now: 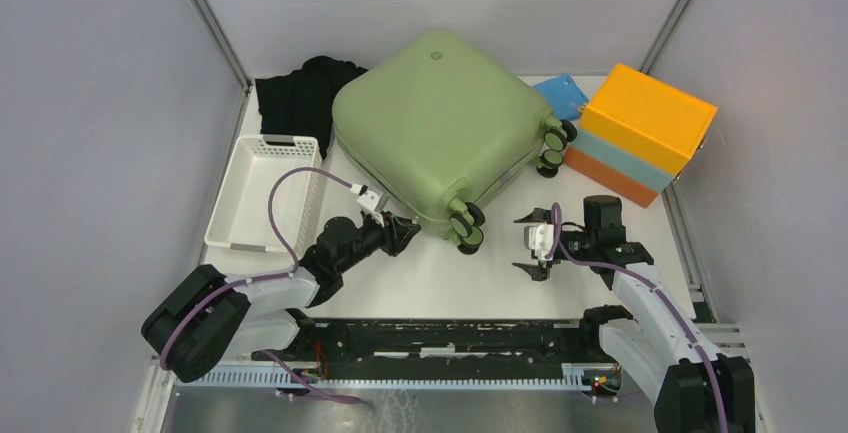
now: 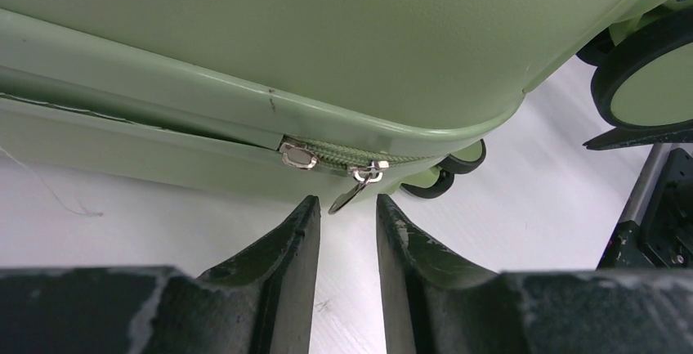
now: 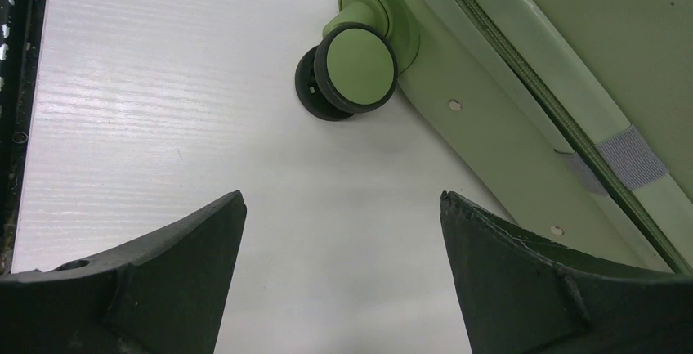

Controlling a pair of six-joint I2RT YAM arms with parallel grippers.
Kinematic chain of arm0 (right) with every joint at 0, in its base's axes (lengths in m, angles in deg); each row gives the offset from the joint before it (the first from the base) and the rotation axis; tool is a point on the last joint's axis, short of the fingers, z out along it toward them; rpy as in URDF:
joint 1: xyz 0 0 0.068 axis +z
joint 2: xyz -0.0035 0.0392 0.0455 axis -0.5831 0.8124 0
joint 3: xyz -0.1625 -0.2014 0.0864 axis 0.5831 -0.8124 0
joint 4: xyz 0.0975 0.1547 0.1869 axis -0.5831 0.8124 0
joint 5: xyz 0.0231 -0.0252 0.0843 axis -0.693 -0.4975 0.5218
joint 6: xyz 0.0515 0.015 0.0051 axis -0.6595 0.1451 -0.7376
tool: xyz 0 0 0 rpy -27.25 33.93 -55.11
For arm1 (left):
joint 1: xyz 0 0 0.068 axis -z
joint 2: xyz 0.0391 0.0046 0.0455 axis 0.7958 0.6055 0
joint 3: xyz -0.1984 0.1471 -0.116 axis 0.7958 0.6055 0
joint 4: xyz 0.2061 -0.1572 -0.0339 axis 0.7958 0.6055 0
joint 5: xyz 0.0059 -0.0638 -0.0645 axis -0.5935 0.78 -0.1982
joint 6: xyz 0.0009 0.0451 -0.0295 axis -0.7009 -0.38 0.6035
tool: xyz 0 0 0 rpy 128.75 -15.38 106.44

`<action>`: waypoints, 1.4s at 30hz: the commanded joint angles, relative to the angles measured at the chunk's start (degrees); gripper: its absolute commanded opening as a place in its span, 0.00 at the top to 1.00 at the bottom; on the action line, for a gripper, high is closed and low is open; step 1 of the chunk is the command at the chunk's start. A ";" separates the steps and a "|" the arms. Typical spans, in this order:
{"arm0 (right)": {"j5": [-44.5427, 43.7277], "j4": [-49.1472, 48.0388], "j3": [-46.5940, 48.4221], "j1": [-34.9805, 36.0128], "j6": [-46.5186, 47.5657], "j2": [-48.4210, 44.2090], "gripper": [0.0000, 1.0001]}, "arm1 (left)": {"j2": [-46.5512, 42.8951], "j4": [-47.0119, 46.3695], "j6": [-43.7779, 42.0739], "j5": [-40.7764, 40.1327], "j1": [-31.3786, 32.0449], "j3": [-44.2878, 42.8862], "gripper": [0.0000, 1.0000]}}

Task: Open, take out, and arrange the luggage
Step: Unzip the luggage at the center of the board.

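The sage-green luggage (image 1: 440, 123) lies flat and closed in the middle of the table, wheels toward the right and front. My left gripper (image 1: 408, 233) sits at its front-left edge. In the left wrist view the gripper (image 2: 349, 201) is open by a narrow gap, and the metal zip pull (image 2: 350, 194) dangles from the zip edge just beyond the fingertips, apart from both. My right gripper (image 1: 527, 244) stands wide open and empty right of the front wheels (image 1: 466, 225). Its wrist view shows a green wheel (image 3: 355, 68) ahead and the suitcase side (image 3: 523, 125) at the right.
A white perforated basket (image 1: 262, 193) stands at the left. Black cloth (image 1: 300, 93) lies behind the suitcase's left corner. An orange and light-blue box (image 1: 642, 133) stands at the right with a blue item (image 1: 562, 95) behind it. The frame walls close in the table.
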 commanded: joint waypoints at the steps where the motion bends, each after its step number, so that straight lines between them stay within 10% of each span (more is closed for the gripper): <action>1: 2.27 -0.31 -0.31 -0.22 1.14 0.06 0.05 | 0.69 -4.34 -3.54 -0.21 -0.44 -2.27 0.62; 15: 2.36 -0.05 -0.40 -0.26 1.53 0.02 0.04 | 2.33 -5.96 -2.60 0.95 -0.49 -2.51 0.82; 29: 2.34 0.05 -0.40 -0.32 1.90 0.03 0.04 | 2.60 -6.59 -1.27 2.89 -0.53 -2.76 0.75; 42: 2.19 0.03 -0.40 -0.26 2.15 -0.08 0.04 | 2.63 -6.35 0.89 4.64 -0.53 -2.42 0.98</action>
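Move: The zipper pull hangs right off the left fingertips, roughly 1 cm ahead and 2 cm to the hand's right, about level with it. The second zipper pull lies 3 cm ahead, some 1 cm up; the near corner's caster wheels are about 9 cm to the right, neither ahead nor back. The suitcase's middle is about 18 cm ahead and 5 cm right. From the right hand the zipper pull is about 5 cm ahead and 19 cm left. The left fingers pinch the hanging tab of the zipper pull between their tips, closing from under half open to almost shut, with a slight easing open partway. To get there the hand edges about 1 cm right along the seam, rising slightly at the end; an early half-centimetre forward is taken back, and the wrist hardly turns. ##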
